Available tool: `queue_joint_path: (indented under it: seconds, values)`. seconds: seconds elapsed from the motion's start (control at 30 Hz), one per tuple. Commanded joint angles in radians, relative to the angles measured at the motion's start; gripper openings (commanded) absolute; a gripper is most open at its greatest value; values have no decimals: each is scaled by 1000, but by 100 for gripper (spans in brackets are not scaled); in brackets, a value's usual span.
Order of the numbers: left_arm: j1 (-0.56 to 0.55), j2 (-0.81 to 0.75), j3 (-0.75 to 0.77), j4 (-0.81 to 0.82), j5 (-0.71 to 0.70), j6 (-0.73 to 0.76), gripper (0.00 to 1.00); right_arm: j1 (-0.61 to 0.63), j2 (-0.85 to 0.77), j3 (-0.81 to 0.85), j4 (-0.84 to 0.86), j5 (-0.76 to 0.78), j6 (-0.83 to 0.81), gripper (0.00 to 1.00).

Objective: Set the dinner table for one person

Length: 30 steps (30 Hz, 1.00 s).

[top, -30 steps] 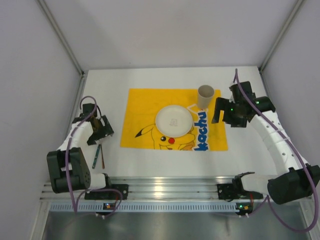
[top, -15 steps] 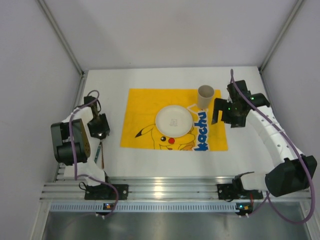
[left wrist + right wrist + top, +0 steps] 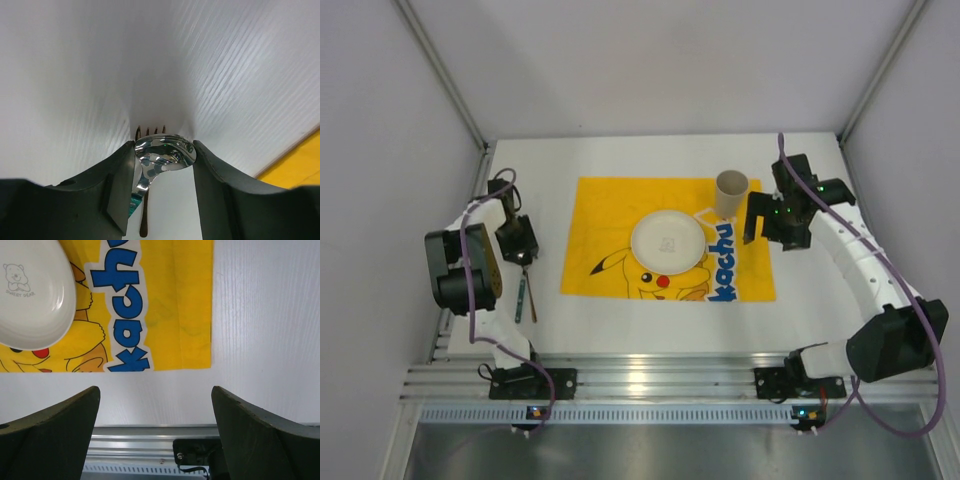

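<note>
On the white dinner table [image 3: 620,322] lies a yellow cartoon mat [image 3: 605,215] with a white plate [image 3: 668,242] and a beige cup [image 3: 731,193] on it. Left of the mat, my left gripper [image 3: 520,247] is down over a spoon [image 3: 521,292] and a dark fork [image 3: 530,303]. In the left wrist view the shiny spoon bowl [image 3: 165,151] spans the gap and touches both fingers, so the left gripper [image 3: 163,147] is shut on it. The fork tines [image 3: 150,131] show beneath, on the table. My right gripper [image 3: 756,218] hangs open beside the cup, holding nothing.
A slotted aluminium rail [image 3: 650,378] runs along the near edge, with both arm bases on it. Grey walls close in the left, right and back. The right wrist view shows the mat's corner [image 3: 190,315], the plate rim [image 3: 35,295] and bare tabletop [image 3: 260,330].
My left gripper has moved farther from the near edge and its jaws have closed in onto the spoon bowl. The right gripper has shifted slightly toward the back, still open.
</note>
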Motion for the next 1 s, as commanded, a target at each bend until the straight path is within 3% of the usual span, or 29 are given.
queue_joint_path:
  seconds: [0.0,0.27,0.4,0.6,0.97]
  values:
    - [5,0,125,78,43,-56,38,8,10,61,0,12,-4,93]
    - [5,-55,233,-29,78,-58,34,9,-12,54,4,10,1,93]
    - [-9,-101,213,-31,201,-92,28,8,-30,28,8,10,-3,93]
    - [-177,-54,274,-17,221,-155,22,9,-56,17,-7,16,-26,93]
    - [-511,35,555,-89,242,-329,17,6,-154,-31,-39,42,-13,94]
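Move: The spoon is already in the left gripper, pinched at its bowl barely above the table. The plate, in the middle of the placemat, lies about 34 cm to the right of this hand and 3 cm ahead, nearly level in height. The fork's middle is some 8 cm back and 1 cm right, and the cup about 49 cm right and 12 cm ahead. From the empty right hand the plate is roughly 20 cm left, 9 cm ahead and 16 cm below. Bring the left gripper up and forward first, away from the fork, then sweep it right about 22 cm towards the plate, still climbing to some 12 cm above its start. Keep the grip on the spoon's bowl, swing the fingertips outward and turn the wrist roughly 15 degrees clockwise, with the spoon's handle trailing back towards the bases. Ease the open right hand slightly back and up. ##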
